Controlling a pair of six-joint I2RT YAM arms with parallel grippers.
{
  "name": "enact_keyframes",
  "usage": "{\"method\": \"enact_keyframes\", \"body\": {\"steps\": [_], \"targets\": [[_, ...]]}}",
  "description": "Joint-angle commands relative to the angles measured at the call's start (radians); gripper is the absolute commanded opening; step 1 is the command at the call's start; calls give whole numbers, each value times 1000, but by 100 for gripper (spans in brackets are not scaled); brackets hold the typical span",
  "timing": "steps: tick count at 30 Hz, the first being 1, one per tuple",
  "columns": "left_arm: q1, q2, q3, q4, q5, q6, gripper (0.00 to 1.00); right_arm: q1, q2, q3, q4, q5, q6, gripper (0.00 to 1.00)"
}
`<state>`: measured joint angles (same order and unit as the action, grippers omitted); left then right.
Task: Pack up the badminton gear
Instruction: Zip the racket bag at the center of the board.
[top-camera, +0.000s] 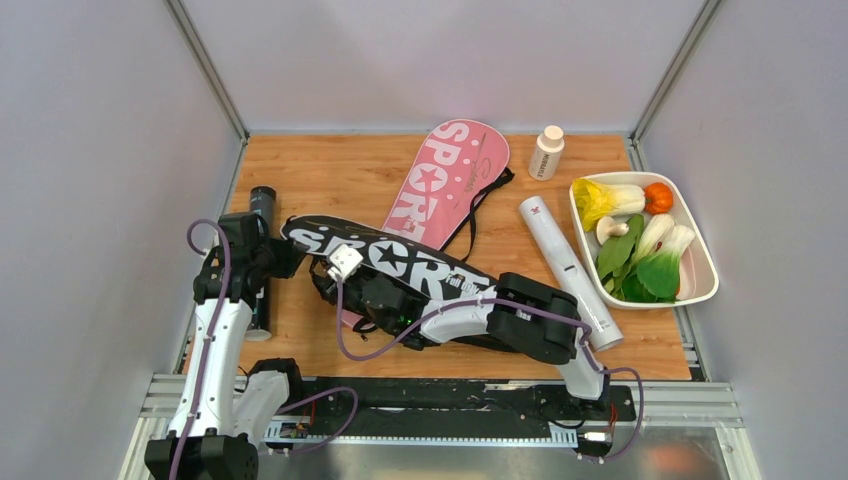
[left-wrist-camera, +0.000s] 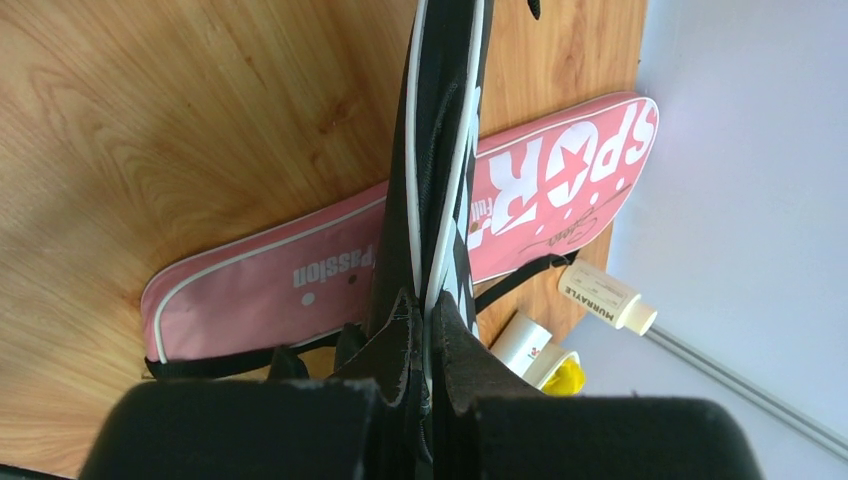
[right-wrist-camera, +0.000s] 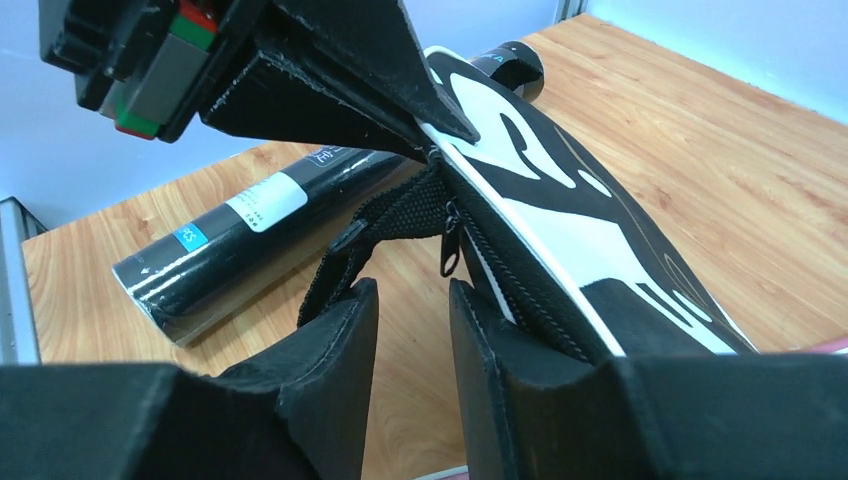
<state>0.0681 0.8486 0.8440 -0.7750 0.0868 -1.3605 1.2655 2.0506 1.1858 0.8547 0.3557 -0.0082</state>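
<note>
The black "SPORT" bag (top-camera: 400, 262) lies tilted across the middle of the table, over the lower end of the pink "SPORT" bag (top-camera: 450, 180). My left gripper (top-camera: 287, 255) is shut on the black bag's left end and holds its edge (left-wrist-camera: 440, 200) off the wood. In the right wrist view my right gripper (right-wrist-camera: 413, 290) stands open just short of the bag's zipper pull (right-wrist-camera: 450, 255), with nothing between its fingers. A black tube (top-camera: 262, 262) lies at the left. A white tube (top-camera: 568, 270) lies at the right. No rackets or shuttlecocks show.
A small white bottle with a beige cap (top-camera: 546, 152) stands at the back right. A white tray (top-camera: 705, 285) of toy vegetables sits against the right wall. Grey walls close in the left, back and right sides. The metal rail (top-camera: 440, 400) runs along the near edge.
</note>
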Motion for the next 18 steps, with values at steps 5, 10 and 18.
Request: {"method": "enact_keyframes", "body": {"steps": [5, 10, 18], "targets": [[-1, -9, 2, -72, 109, -26, 0, -11, 50, 83, 133, 127, -92, 41], [-1, -8, 14, -110, 95, -30, 0, -11, 80, 126, 150, 237, -137, 39], [-1, -1, 43, -152, 80, -26, 0, -12, 104, 174, 167, 308, -166, 2]]}}
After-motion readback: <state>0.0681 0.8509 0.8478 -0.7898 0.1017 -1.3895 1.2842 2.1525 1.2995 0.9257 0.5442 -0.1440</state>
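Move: The zipper pull of the black racket bag hangs just off the right fingertips, some 3 cm ahead, 2 cm to the left and 1 cm higher; from the left hand it lies about 2 cm to the right, 3 cm below and level fore and aft. The left fingertips pinching the bag's edge are roughly 3 cm ahead of the right hand, 4 cm left and 4 cm up. On the board the black tube lies about 16 cm left and 6 cm ahead, the pink bag some 18 cm right and 13 cm ahead, both around 13 cm below. The right hand, its fingers partly open, eases forward about 2.5 cm and slightly up to the zipper pull just under the left fingertips, its wrist swinging some 10 degrees clockwise and tipping up a little, and only at the end do the fingers close on the small pull next to the black strap loop. Meanwhile the left hand stays put and keeps its pinch on the end of the black bag, holding the zip's edge steady and off the board. ##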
